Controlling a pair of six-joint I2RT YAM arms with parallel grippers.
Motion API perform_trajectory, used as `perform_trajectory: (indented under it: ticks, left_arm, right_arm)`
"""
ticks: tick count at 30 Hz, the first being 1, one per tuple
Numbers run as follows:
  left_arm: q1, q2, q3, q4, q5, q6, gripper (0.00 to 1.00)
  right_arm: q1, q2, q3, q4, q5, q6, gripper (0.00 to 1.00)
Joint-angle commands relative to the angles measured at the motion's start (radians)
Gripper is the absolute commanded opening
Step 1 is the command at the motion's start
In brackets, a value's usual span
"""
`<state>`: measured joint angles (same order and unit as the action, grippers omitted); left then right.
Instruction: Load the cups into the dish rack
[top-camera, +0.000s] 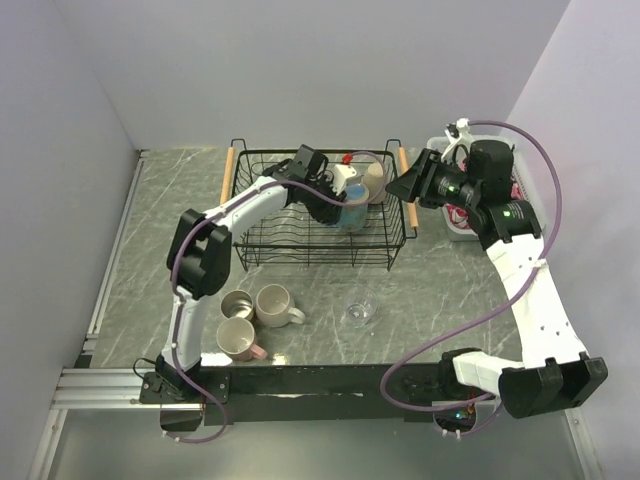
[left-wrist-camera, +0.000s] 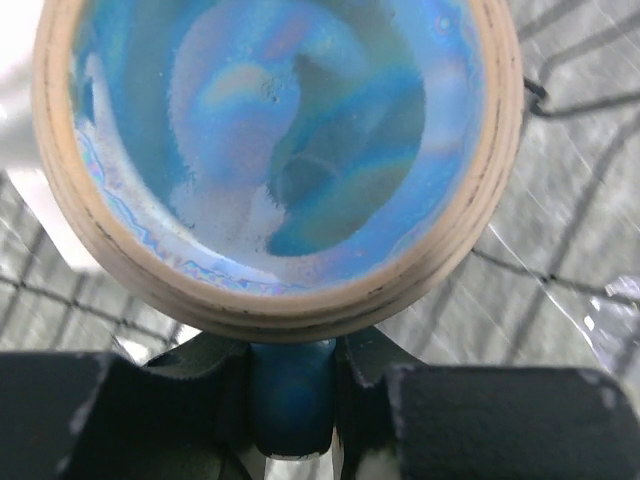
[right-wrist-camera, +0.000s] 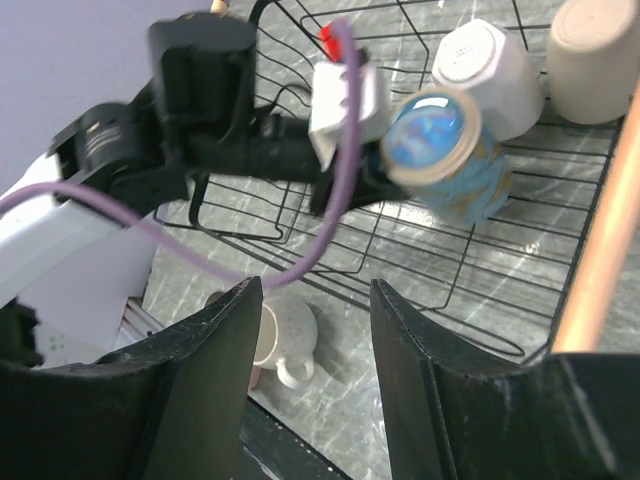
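Observation:
The dish rack (top-camera: 262, 205) stands at the middle back of the table. Inside it my left gripper (top-camera: 335, 205) is shut on the handle of the blue mug (top-camera: 352, 215). The mug is upside down. Its glazed base (left-wrist-camera: 280, 150) fills the left wrist view, with the blue handle (left-wrist-camera: 290, 395) pinched between the jaws. An upturned white mug (right-wrist-camera: 490, 70) and a tan cup (right-wrist-camera: 595, 60) stand in the rack beside it. My right gripper (top-camera: 405, 185) hovers open over the rack's right handle (top-camera: 408, 200), holding nothing. A steel cup (top-camera: 237, 305), a second white mug (top-camera: 275, 305), a pink mug (top-camera: 238, 340) and a clear glass (top-camera: 360, 312) sit on the table.
A white basket (top-camera: 462, 228) with pink cloth stands at the right, mostly behind my right arm. Grey walls close the table on the left, back and right. The left arm's purple cable (right-wrist-camera: 300, 260) loops over the rack.

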<state>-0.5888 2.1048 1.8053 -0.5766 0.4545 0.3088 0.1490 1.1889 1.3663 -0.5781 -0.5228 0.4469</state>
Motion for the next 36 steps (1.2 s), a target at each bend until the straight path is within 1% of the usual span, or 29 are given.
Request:
perform_trajectory:
  ticks: [1, 5, 11, 18, 30, 33, 36]
  left_arm:
    - [-0.022, 0.043, 0.152, 0.126, 0.035, -0.017, 0.01]
    - [-0.04, 0.11, 0.242, 0.126, 0.018, -0.017, 0.01]
    - [-0.051, 0.161, 0.279, 0.129, 0.003, -0.001, 0.01]
    - [-0.054, 0.172, 0.247, 0.165, -0.011, -0.02, 0.01]
    - [-0.065, 0.202, 0.166, 0.333, -0.011, -0.108, 0.04]
    - [-0.068, 0.204, 0.143, 0.334, -0.019, -0.097, 0.06]
    - [-0.068, 0.201, 0.128, 0.321, -0.03, -0.08, 0.15]
  right_arm:
    - [-0.034, -0.064, -0.007, -0.041, 0.013, -0.039, 0.55]
    - [-0.039, -0.075, 0.001, -0.062, 0.035, -0.063, 0.55]
    - [-0.039, -0.084, 0.002, -0.077, 0.06, -0.083, 0.55]
    - [-0.04, -0.086, -0.012, -0.072, 0.067, -0.083, 0.55]
    - [-0.052, -0.103, -0.027, -0.077, 0.079, -0.083, 0.54]
    - [-0.055, -0.103, -0.03, -0.074, 0.078, -0.083, 0.54]
    - [-0.054, -0.103, -0.033, -0.069, 0.073, -0.082, 0.54]
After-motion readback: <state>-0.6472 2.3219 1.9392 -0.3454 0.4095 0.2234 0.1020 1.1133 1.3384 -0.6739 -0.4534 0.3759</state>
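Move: The left hand holds the blue cup by its handle; its place near the rack's right end is about 11 cm right, 5 ahead and 6 below. From this hand the beige cup stands some 10 cm right and 7 ahead, the white mug 3 right and 5 ahead, both about 4 lower. From the empty right hand, the blue cup's place lies about 12 cm ahead, 3 left and 27 below. Left hand lowers the handle-held blue cup some 6 cm right, 4 forward, towards the beige cup; right retreats. ##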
